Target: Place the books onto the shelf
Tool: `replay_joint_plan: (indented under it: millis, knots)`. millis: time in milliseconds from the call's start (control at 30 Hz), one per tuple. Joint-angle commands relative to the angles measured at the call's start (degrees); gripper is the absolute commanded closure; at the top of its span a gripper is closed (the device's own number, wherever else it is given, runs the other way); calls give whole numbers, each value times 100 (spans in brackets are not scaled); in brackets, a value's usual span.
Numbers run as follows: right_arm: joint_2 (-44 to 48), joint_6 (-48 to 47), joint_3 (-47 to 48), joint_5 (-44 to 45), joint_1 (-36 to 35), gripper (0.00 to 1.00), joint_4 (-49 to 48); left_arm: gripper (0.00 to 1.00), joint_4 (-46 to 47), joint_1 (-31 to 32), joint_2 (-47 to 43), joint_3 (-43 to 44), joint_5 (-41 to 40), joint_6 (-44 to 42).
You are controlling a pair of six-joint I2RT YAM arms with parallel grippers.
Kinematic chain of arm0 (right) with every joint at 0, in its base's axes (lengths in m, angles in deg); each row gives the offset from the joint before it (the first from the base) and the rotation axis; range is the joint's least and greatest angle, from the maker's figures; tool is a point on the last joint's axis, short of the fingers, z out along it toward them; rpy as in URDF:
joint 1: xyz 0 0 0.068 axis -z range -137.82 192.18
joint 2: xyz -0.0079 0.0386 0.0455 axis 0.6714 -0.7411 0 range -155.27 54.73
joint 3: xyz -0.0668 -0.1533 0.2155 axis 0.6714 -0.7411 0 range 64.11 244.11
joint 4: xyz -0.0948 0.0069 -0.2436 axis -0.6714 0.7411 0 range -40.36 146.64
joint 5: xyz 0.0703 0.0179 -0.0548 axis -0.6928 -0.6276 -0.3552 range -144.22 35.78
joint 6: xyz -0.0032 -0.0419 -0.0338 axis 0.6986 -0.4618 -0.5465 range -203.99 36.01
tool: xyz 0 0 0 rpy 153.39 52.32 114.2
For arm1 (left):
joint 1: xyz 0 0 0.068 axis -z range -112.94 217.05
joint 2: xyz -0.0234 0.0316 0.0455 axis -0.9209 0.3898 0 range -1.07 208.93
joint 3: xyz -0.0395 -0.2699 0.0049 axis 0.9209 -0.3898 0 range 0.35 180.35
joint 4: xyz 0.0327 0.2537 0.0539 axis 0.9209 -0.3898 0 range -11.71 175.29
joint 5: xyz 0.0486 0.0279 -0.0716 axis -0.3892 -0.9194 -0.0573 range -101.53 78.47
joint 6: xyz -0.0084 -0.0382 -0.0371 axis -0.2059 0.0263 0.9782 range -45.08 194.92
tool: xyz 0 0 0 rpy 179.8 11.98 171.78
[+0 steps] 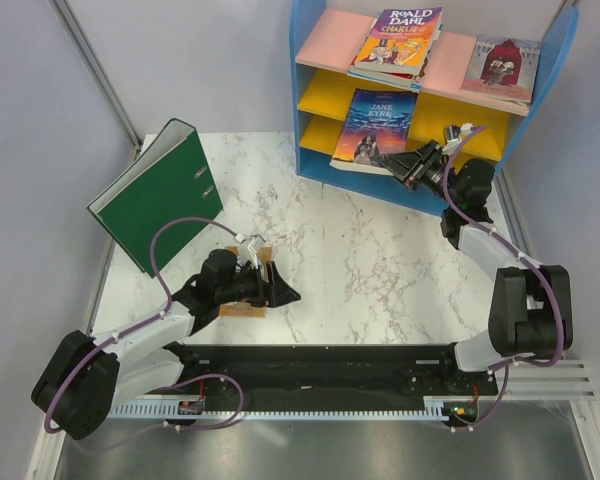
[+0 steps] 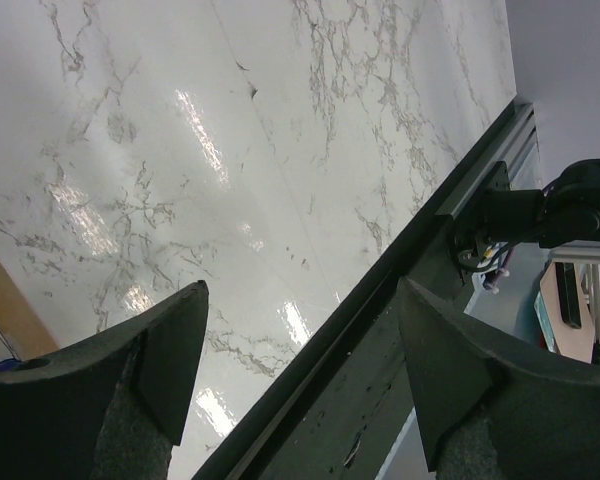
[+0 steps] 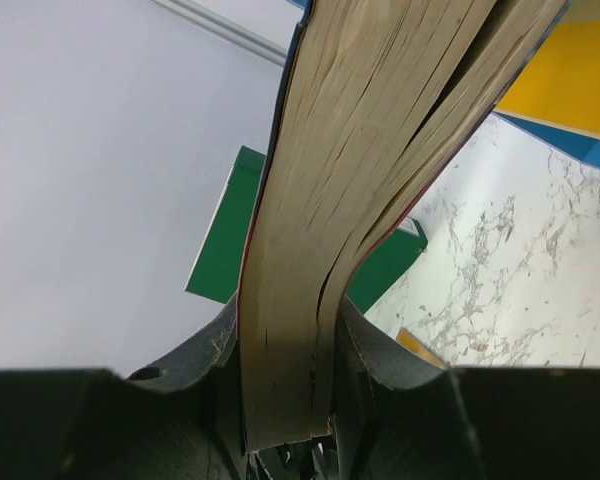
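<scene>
The blue-framed shelf (image 1: pixel 555 60) has a pink top board that carries a purple Roald Dahl book (image 1: pixel 398 38) on another book, and a castle-cover book (image 1: pixel 500 66). A dark blue book (image 1: pixel 377 122) leans in front of the yellow boards, with my right gripper (image 1: pixel 404 166) shut on its lower corner. In the right wrist view the right gripper (image 3: pixel 285 330) clamps the book's tan page edges (image 3: pixel 360 130). My left gripper (image 1: pixel 283 293) hangs open over a small tan-orange book (image 1: pixel 244 310), mostly hidden beneath it. In the left wrist view the open left gripper (image 2: pixel 300 350) frames bare table, with the tan book's corner (image 2: pixel 10 315) at the left.
A big green ring binder (image 1: pixel 160 195) stands tilted at the table's back left, also seen as green binder (image 3: pixel 225 240) behind the held book. A black base rail (image 1: pixel 320 360) runs along the near edge. The marble table (image 1: pixel 360 260) lies between the arms.
</scene>
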Motion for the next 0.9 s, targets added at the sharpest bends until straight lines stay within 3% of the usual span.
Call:
replay_joint_plan:
  millis: [0, 267, 367, 400, 567, 667, 867]
  knots:
    - [-140, 374, 529, 333, 64, 96, -1206, 18, 247, 12, -64, 0, -18, 79]
    - [-544, 620, 881, 623, 64, 93, -1268, 18, 282, 12, -82, -44, -26, 87]
    - [-685, 699, 950, 764, 64, 86, -1250, 19, 291, 3, -82, -62, -18, 96]
    - [-729, 725, 977, 791, 64, 73, -1163, 19, 299, 3, -82, -53, -26, 105]
    - [-940, 840, 1030, 765, 73, 53, -1171, 19, 299, 12, -90, -70, -9, 96]
    - [-888, 822, 942, 756, 73, 36, -1154, 19, 326, 3, -90, -88, -9, 114]
    - [-607, 568, 811, 756, 64, 20, -812, 19, 352, 12, -82, -106, 0, 114]
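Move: The right hand still grips Jane Eyre by its near right corner, at the mouth of the upper yellow shelf; the book's resting place there has its middle about 10 cm ahead of the hand, 2 cm left and level with it. The book stack on the pink top is about 14 cm ahead, straight on, 15 cm up; the grey book is 10 cm ahead, 20 cm right, 15 cm up. From the left hand that place is about 32 cm ahead, 20 cm right, 21 cm up. With Jane Eyre pinched by its near right corner, the right hand pushes it forward about 5 cm into the upper yellow shelf under the pink top, nearly level, drifting barely right while the wrist rolls its left side up some 5 degrees and turns slightly clockwise. As the forward travel runs out, the fingers open wide and let go of the book, staying around its corner while the hand almost stands still and lifts just under a centimetre. ##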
